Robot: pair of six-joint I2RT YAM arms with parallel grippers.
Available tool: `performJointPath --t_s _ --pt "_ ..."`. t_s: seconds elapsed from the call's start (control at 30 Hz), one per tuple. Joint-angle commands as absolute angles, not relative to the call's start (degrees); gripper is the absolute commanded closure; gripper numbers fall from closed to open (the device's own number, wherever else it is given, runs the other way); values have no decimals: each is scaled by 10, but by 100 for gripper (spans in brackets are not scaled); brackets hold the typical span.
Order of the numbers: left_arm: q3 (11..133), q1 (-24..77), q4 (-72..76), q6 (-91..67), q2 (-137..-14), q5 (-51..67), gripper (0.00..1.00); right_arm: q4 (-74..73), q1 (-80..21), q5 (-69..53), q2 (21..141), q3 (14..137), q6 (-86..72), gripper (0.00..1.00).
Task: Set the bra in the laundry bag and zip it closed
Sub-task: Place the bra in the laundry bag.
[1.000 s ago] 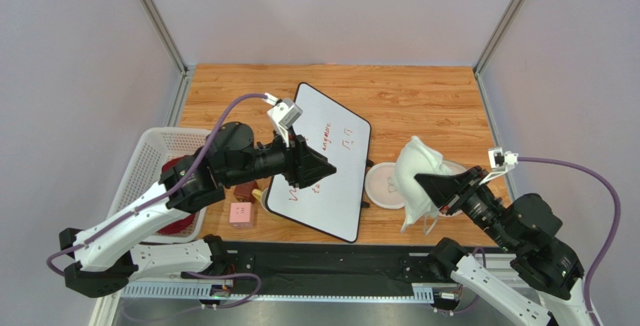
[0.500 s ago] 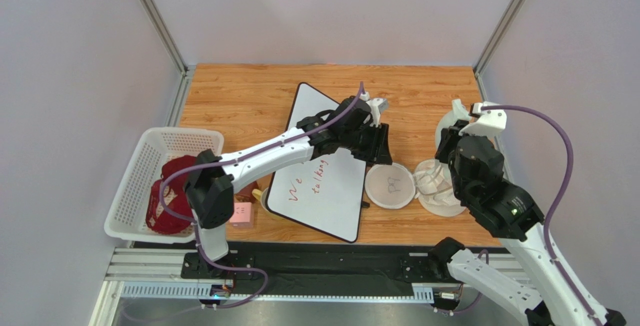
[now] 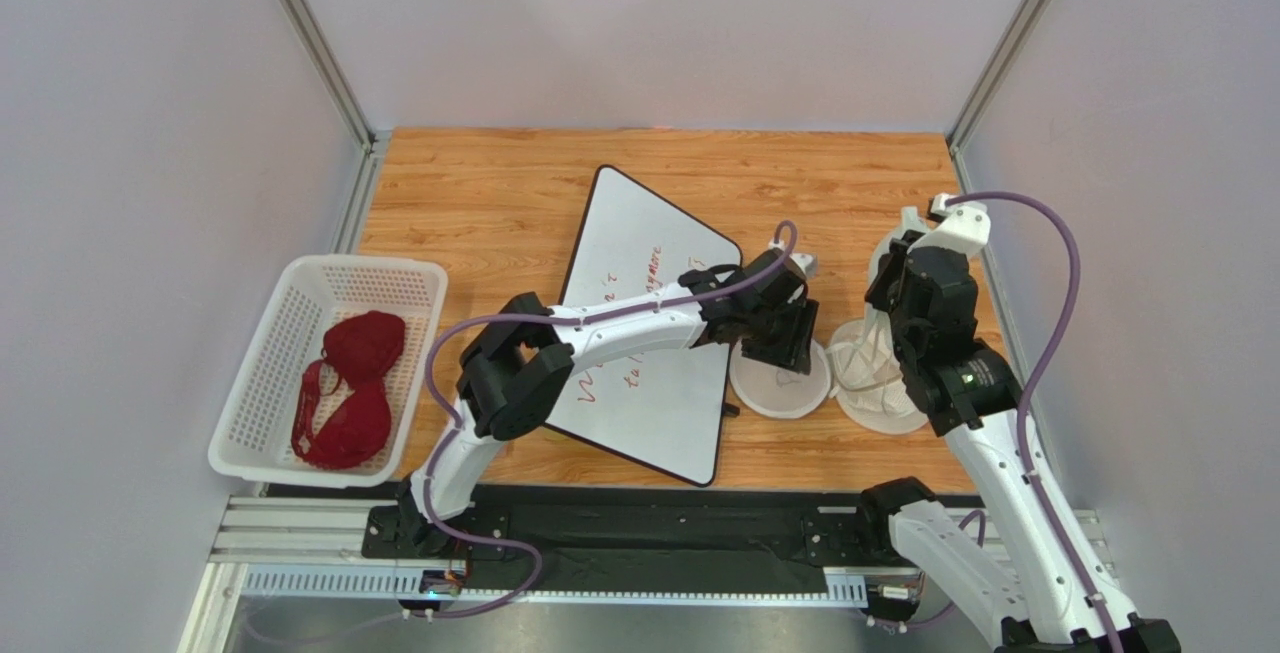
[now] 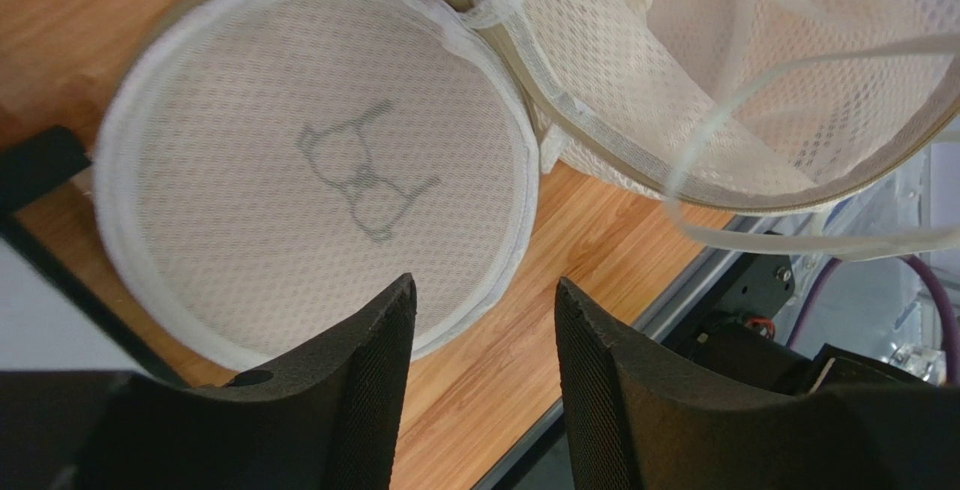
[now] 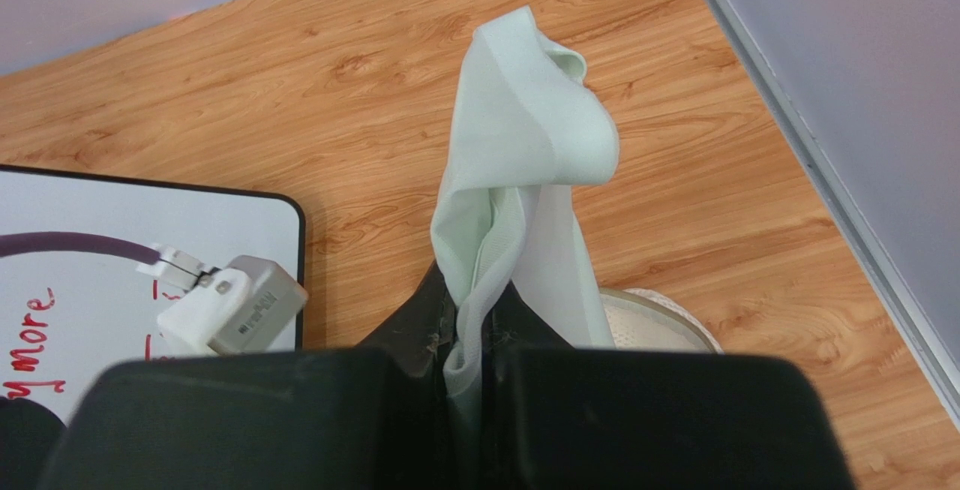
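Note:
The maroon bra point(image 3: 353, 383) lies in the white basket point(image 3: 259, 398) at the left, far from both grippers. The white mesh laundry bag point(image 3: 876, 380) sits open at the right, its disc lid point(image 3: 781, 386) flat beside it. In the left wrist view the lid point(image 4: 316, 175) shows its bra icon and the bag's open mouth point(image 4: 699, 74). My left gripper point(image 3: 784, 335) point(image 4: 482, 293) hovers open over the lid's near edge, nothing between its fingers. My right gripper point(image 3: 899, 266) point(image 5: 473, 321) is shut on a pale green bra, holding it upright.
A whiteboard point(image 3: 646, 398) with red writing lies under my left arm, in the middle of the wooden table. The table's front edge and metal rail point(image 4: 721, 276) run just past the lid. Grey walls and corner posts enclose the table.
My left gripper swung from over the whiteboard to the lid. My right arm sank and moved toward the back of the table with the green bra; the bag's body stayed on the table.

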State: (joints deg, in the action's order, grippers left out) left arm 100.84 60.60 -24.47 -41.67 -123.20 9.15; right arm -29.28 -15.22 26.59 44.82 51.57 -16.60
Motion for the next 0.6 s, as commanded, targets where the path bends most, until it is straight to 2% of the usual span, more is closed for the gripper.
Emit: performJointPath --t_s 0.0,0.13,0.37,0.57 --pt "997 620 -191 -405 -1231 97 44 -123 -150 229 432 482 -122 100" --pt "982 618 -169 -425 -1252 112 44 -97 -150 199 444 497 -141 100" --pt "974 611 -174 -451 -1275 118 45 -82 -149 229 515 526 -155 100" --pt "942 595 -156 -474 -1283 138 45 -113 -150 249 528 517 -90 100"
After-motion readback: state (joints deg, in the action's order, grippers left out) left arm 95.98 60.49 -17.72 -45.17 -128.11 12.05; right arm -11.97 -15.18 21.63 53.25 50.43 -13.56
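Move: The lid's middle lies roughly 3 cm ahead of the empty left hand, 2 cm to its right and 7 below; the open laundry bag is some 16 cm to that hand's right and 3 ahead, and the whiteboard's middle about 17 cm to its left and 8 ahead. From the right hand, which holds the bra, the bag lies about 6 cm back, 2 to the right and 22 below; the lid is about 12 cm to that hand's left and 7 back. Downward goes the left hand, about 6 cm towards the near part of the lid, after a small drift back and right; its fingers stay half open, and contact can't be seen. Forward and somewhat left, the right hand carries the still-pinched bra some 5 cm farther out beyond the bag, dipping slightly, rising a few centimetres, then easing down, its fingers tilting up a little. ##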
